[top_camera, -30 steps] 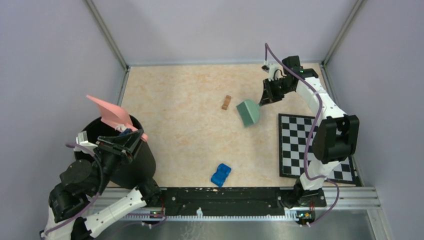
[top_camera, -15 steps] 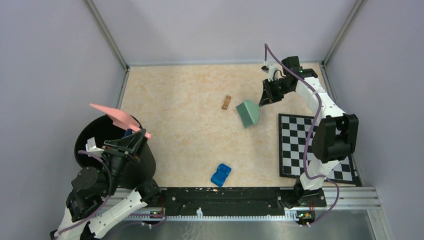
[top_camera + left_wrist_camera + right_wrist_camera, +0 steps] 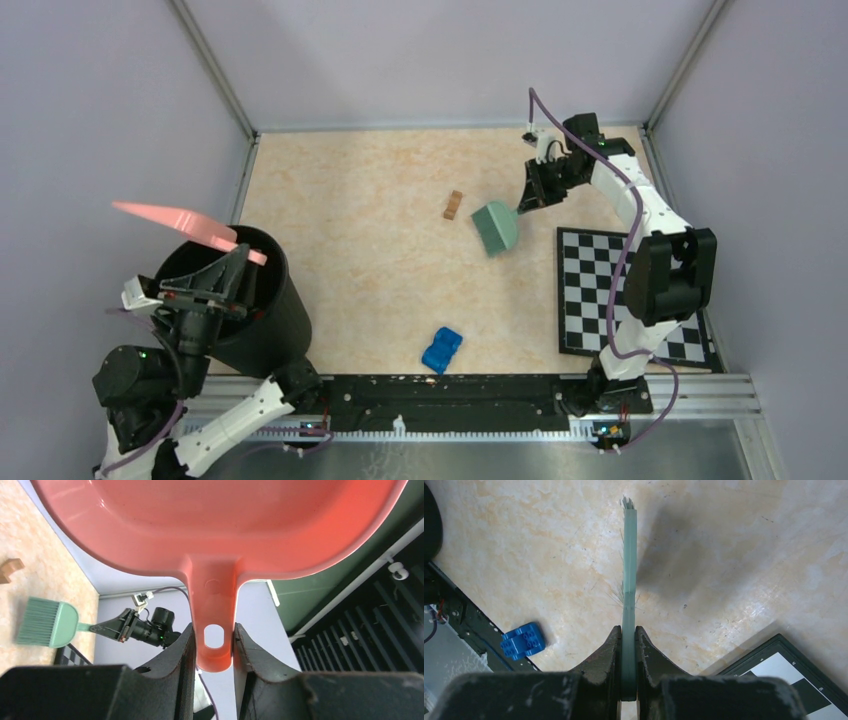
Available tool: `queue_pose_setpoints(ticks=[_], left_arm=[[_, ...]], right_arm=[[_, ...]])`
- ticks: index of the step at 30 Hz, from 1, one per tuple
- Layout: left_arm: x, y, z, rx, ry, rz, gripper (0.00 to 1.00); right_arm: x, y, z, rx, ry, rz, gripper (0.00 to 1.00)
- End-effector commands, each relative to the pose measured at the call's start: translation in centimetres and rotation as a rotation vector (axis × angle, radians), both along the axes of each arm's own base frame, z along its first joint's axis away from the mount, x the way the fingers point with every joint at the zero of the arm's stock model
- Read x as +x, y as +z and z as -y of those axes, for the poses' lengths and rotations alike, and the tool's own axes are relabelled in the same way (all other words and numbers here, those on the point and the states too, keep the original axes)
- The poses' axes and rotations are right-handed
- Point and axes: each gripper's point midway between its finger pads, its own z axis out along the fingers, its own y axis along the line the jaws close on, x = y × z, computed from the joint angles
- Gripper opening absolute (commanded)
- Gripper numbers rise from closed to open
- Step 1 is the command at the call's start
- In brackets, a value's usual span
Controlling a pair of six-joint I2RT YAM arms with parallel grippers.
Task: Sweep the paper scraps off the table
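Observation:
My left gripper is shut on the handle of a pink dustpan, held above a black bin at the table's left edge. In the left wrist view the handle sits between my fingers and the pan shows no scraps in it. My right gripper is shut on the handle of a green brush, which is held just above the table, right of its middle. The right wrist view shows the brush edge-on. The paper scraps are out of view.
A small brown block lies left of the brush. A bright blue blocky toy sits near the front edge. A black-and-white chequered board lies at the right. Pale lilac walls and a metal frame surround the table.
My left arm has swung the dustpan leftward and upward over the bin, with the pan still tipped up on its edge. The right arm and brush have not moved.

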Motion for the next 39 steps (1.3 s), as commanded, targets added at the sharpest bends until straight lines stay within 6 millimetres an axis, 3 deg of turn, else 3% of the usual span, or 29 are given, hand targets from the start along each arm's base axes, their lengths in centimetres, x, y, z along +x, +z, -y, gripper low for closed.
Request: queue_pose_setpoints(ticks=[1,5,8,16,18,23,29,39], left_arm=[[1.5,-1.0,1.8,0.199,0.025,-0.054,0.00],[2.3,0.3,2.6,0.425,0.057,-0.012,0.00],[3.2,0.8,4.6,0.625,0.030,-0.008,0.00],[6.9,-0.7,13.7,1.181,-0.154,0.086,0.00],[8.4,-3.1,16.3,1.320,-0.229,0.051,0.00],[10.2,-7.9,19.3,1.559,-0.351,0.001,0.00],[11.0,-13.7,19.5,1.767,-0.453,-0.142,0.00],[9.2,-28.3,19.6,1.952,-0.797,-0.497,0.00]], right_arm=[[0.3,0.9,-0.6,0.028,0.011,0.029,0.00],[0.2,1.0,-0.5,0.026,0.012,0.026,0.00],[-0.1,1.2,-0.4,0.023,0.012,0.028,0.00],[-0.5,1.8,-0.1,0.011,0.001,0.037,0.00],[-0.7,2.0,0.0,0.005,-0.002,0.041,0.00],[-1.3,2.4,0.4,-0.014,-0.009,0.048,0.00],[-2.1,2.6,1.0,-0.041,-0.017,0.044,0.00],[-2.9,2.9,1.6,-0.061,-0.045,0.066,0.00]])
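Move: The brown block lies far out over the table from the left hand, about 36 cm ahead, 27 cm to its right and 42 cm below. The green brush hangs roughly 26 cm ahead of that hand and 36 cm right, some 34 cm lower; the black bin is beneath it, 2 cm ahead and 9 cm left. From the right hand, the block is about 12 cm ahead, 14 cm left and 15 cm down. The pink dustpan, still gripped by its handle, leaves the bin in the left hand: it swings right and forward at level height towards the block and brush, then drops almost straight down, about 23 cm in all. The wrist meanwhile rolls left side up by over 100 degrees, fingers ending forward-down. Late on, the right hand eases the held brush about 3 cm back and rightward. ##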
